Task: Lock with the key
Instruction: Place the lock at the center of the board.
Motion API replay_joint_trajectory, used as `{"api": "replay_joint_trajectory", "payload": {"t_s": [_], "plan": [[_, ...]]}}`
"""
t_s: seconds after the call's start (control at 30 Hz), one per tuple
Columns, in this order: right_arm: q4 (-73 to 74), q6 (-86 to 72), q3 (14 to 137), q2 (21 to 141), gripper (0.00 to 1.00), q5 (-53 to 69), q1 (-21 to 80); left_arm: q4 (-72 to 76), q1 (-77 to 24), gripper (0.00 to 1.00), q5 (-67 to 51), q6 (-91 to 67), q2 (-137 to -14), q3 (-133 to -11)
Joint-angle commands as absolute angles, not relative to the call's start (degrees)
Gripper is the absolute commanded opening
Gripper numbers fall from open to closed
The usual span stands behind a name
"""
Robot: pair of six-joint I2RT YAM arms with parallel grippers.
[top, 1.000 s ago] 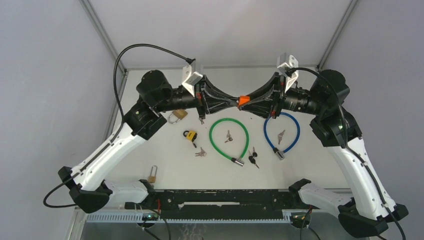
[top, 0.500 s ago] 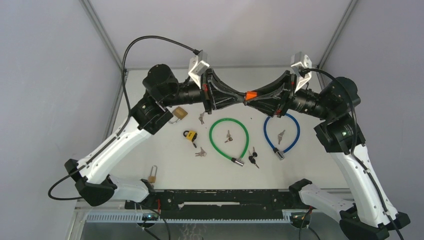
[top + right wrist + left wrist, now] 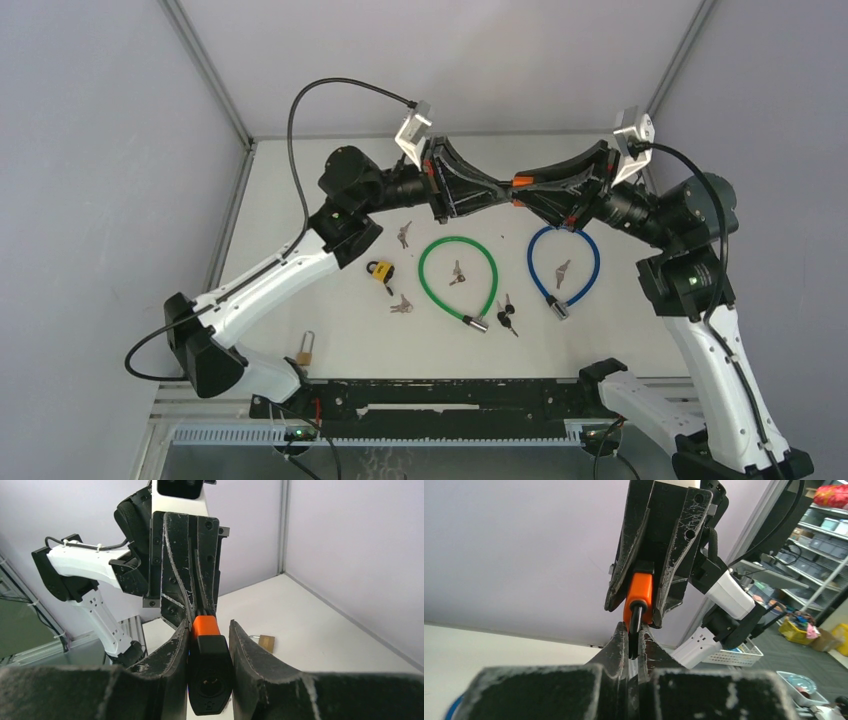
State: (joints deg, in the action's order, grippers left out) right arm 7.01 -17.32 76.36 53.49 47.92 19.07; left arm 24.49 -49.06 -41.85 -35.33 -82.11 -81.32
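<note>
Both arms are raised and their grippers meet tip to tip above the table. An orange-and-black lock [image 3: 210,672] sits upright between the fingers of my right gripper [image 3: 208,626], which is shut on its black body. The lock's orange end [image 3: 521,181] points at my left gripper [image 3: 503,192]. In the left wrist view my left gripper [image 3: 632,628] is shut on the lock's black shackle [image 3: 636,622]. The shackle comes out of the orange end of the lock [image 3: 639,595].
On the table below lie a green cable lock [image 3: 458,278], a blue cable lock [image 3: 563,262], a yellow-and-black padlock [image 3: 381,272], a brass padlock [image 3: 305,350] near the front left, and loose key bunches [image 3: 401,305] [image 3: 506,316]. Another brass padlock [image 3: 266,642] lies beyond the grippers.
Both arms have swung to the right together, still joined at the lock. The wrists have risen and the pair now tilts. Neither grip has changed.
</note>
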Motion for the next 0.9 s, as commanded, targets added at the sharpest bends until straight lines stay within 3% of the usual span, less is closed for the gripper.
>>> {"api": "replay_joint_trajectory", "payload": {"t_s": [0.0,0.17,0.2,0.33,0.43,0.63,0.77,0.87], "plan": [[8.3,-15.3,72.6,54.3,0.00,44.7,21.6,25.1,-56.5,0.00,-48.3,-41.8,-86.6,-77.6],[20.9,-10.7,70.9,51.6,0.01,49.9,21.0,0.6,-50.5,0.00,-44.4,-26.2,-80.8,-79.3],[22.6,-10.7,70.1,51.3,0.12,50.5,21.0,-4.1,-49.2,0.00,-43.2,-22.2,-79.4,-78.6],[26.0,-9.5,67.4,48.7,0.76,49.9,21.0,-17.8,-44.3,0.00,-41.3,-12.6,-73.6,-72.3],[27.2,-8.7,66.1,46.8,0.93,47.4,20.9,-25.7,-41.6,0.00,-39.7,-6.3,-69.9,-65.5],[26.2,-11.3,62.0,46.1,0.94,45.7,21.0,-37.0,-39.6,0.00,-37.9,1.3,-69.7,-55.5],[24.7,-13.4,60.0,47.3,0.93,45.2,21.0,-41.4,-39.8,0.00,-39.4,2.4,-79.4,-53.6],[26.3,-13.7,59.9,48.3,0.92,44.5,20.9,-44.4,-41.4,0.00,-31.4,4.7,-84.7,-57.0]]}}
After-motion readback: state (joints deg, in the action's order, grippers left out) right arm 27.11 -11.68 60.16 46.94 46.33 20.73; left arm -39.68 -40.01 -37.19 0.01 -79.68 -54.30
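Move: The left fingers hold the orange lock's shackle, its body some 3 cm to their right, inside the right grip. The bare board it is bound for lies about 46 cm below both hands and 3 cm back, 15 cm to the left hand's left and 18 cm to the right hand's left. At board level, from the left hand, the silver keys are about 4 cm ahead and 19 left, the green loop's middle 11 ahead and 5 left. The right fingers let go of the orange lock's body after both hands have sunk together about 5 cm, opening wide as that hand goes on down and its fingers tip downward. The left keeps its pinch on the shackle and swoops fast, some 36 cm down and 15 cm left towards the bare board beside the silver keys, its wrist swinging about 70 degrees until the fingers point down. ##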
